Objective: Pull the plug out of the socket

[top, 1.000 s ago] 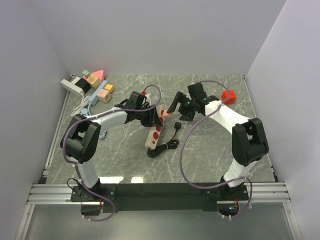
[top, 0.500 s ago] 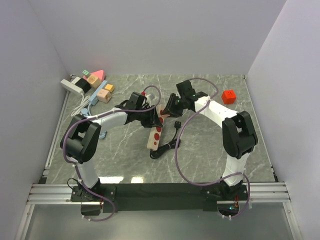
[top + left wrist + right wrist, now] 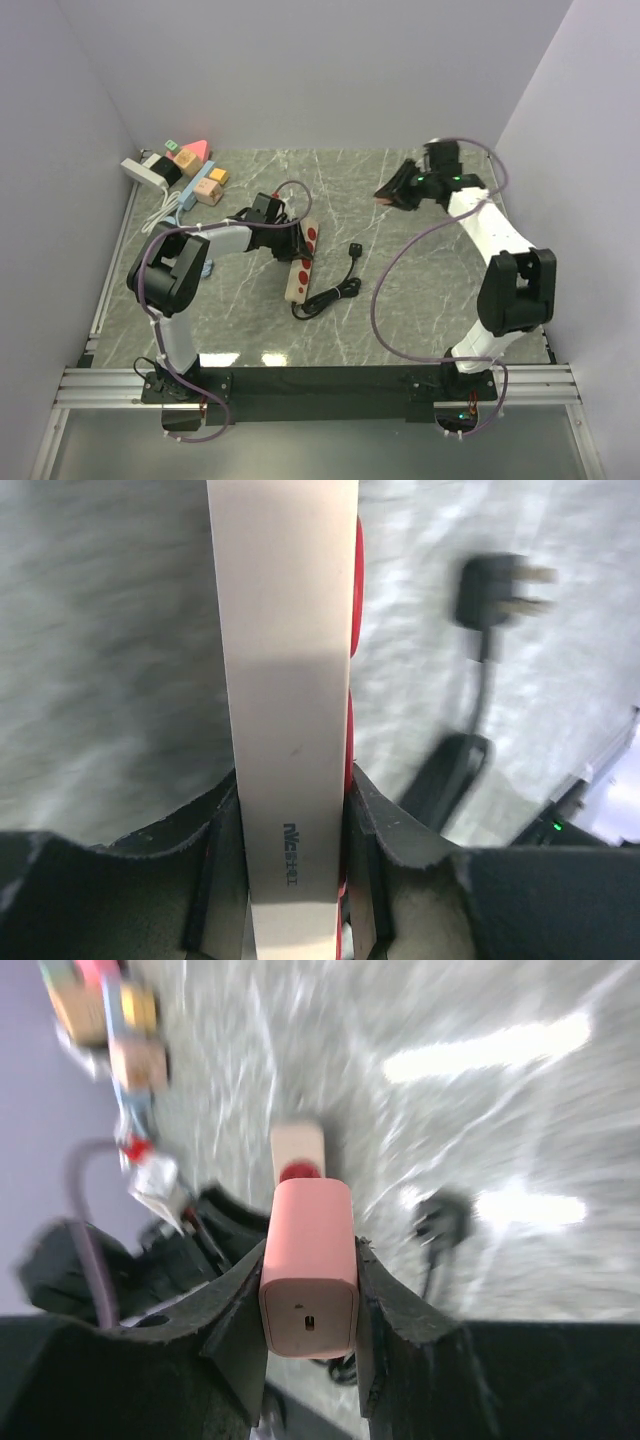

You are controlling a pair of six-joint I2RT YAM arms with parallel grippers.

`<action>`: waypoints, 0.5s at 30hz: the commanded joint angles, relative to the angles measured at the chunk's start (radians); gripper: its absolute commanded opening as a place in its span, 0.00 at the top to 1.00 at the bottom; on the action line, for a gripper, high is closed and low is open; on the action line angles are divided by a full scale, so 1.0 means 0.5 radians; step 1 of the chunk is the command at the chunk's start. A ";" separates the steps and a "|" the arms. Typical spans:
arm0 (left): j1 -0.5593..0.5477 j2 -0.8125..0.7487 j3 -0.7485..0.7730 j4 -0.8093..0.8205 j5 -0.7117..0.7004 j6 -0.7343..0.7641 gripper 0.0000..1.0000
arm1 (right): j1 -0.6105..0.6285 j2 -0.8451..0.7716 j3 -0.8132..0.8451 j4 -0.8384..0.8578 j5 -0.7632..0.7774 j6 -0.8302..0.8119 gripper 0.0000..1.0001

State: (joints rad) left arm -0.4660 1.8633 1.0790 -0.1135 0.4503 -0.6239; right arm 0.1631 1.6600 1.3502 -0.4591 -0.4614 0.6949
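The socket is a white power strip with red outlets (image 3: 300, 262) (image 3: 285, 680), lying on the marble table. My left gripper (image 3: 281, 238) (image 3: 293, 795) is shut on it, one finger on each long side. The plug, a pink block (image 3: 384, 196) (image 3: 308, 1290), is off the strip and held in the air at the back right, with my right gripper (image 3: 390, 192) (image 3: 310, 1252) shut on it. In the right wrist view the strip (image 3: 297, 1145) lies far below the plug, blurred.
A loose black plug (image 3: 354, 250) (image 3: 495, 585) (image 3: 440, 1215) with its coiled cable (image 3: 325, 297) lies just right of the strip. A second white power strip (image 3: 145, 172) and toy blocks (image 3: 200, 165) sit in the back left corner. Walls close in left and right.
My right gripper closed on the pink plug at the strip, then pulled it off and swung up to the back right. The strip and left gripper shifted slightly toward the front left.
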 commanded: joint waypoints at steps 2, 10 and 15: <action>-0.007 -0.045 0.008 0.092 0.010 -0.028 0.99 | -0.187 -0.102 0.045 -0.155 0.293 -0.046 1.00; -0.007 -0.220 0.118 0.034 0.057 -0.056 0.99 | -0.722 -0.221 -0.745 0.436 0.711 0.604 1.00; -0.007 -0.312 0.106 0.003 0.050 -0.065 0.99 | -0.823 -0.268 -1.025 0.816 0.920 0.761 1.00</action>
State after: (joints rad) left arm -0.4644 1.7859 1.0908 -0.1371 0.4480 -0.6468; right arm -0.2474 1.5944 0.8551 -0.2565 -0.0868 0.9867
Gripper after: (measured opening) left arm 0.397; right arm 0.393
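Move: The pink plug, already off the socket, is in the right hand; the open patch of table it is taken to lies roughly 22 cm to that hand's right, 4 cm back and 18 cm below. The red plug rests about 9 cm ahead and 25 cm right, the black cable plug some 7 cm back and 4 cm left, both about 17 cm down. From the left hand, which holds the socket strip, the pink plug is about 18 cm right, 7 cm ahead and 14 cm higher. The pink plug, still pinched, is swung fast by the right hand about 20 cm rightward, away from the socket strip, first nearly level, then sinking some 15 cm towards the bare table on the near side of the red plug and easing back a little, while the wrist turns roughly 50 degrees clockwise. The left hand keeps its grip on the strip, dips slightly, then raises it. ##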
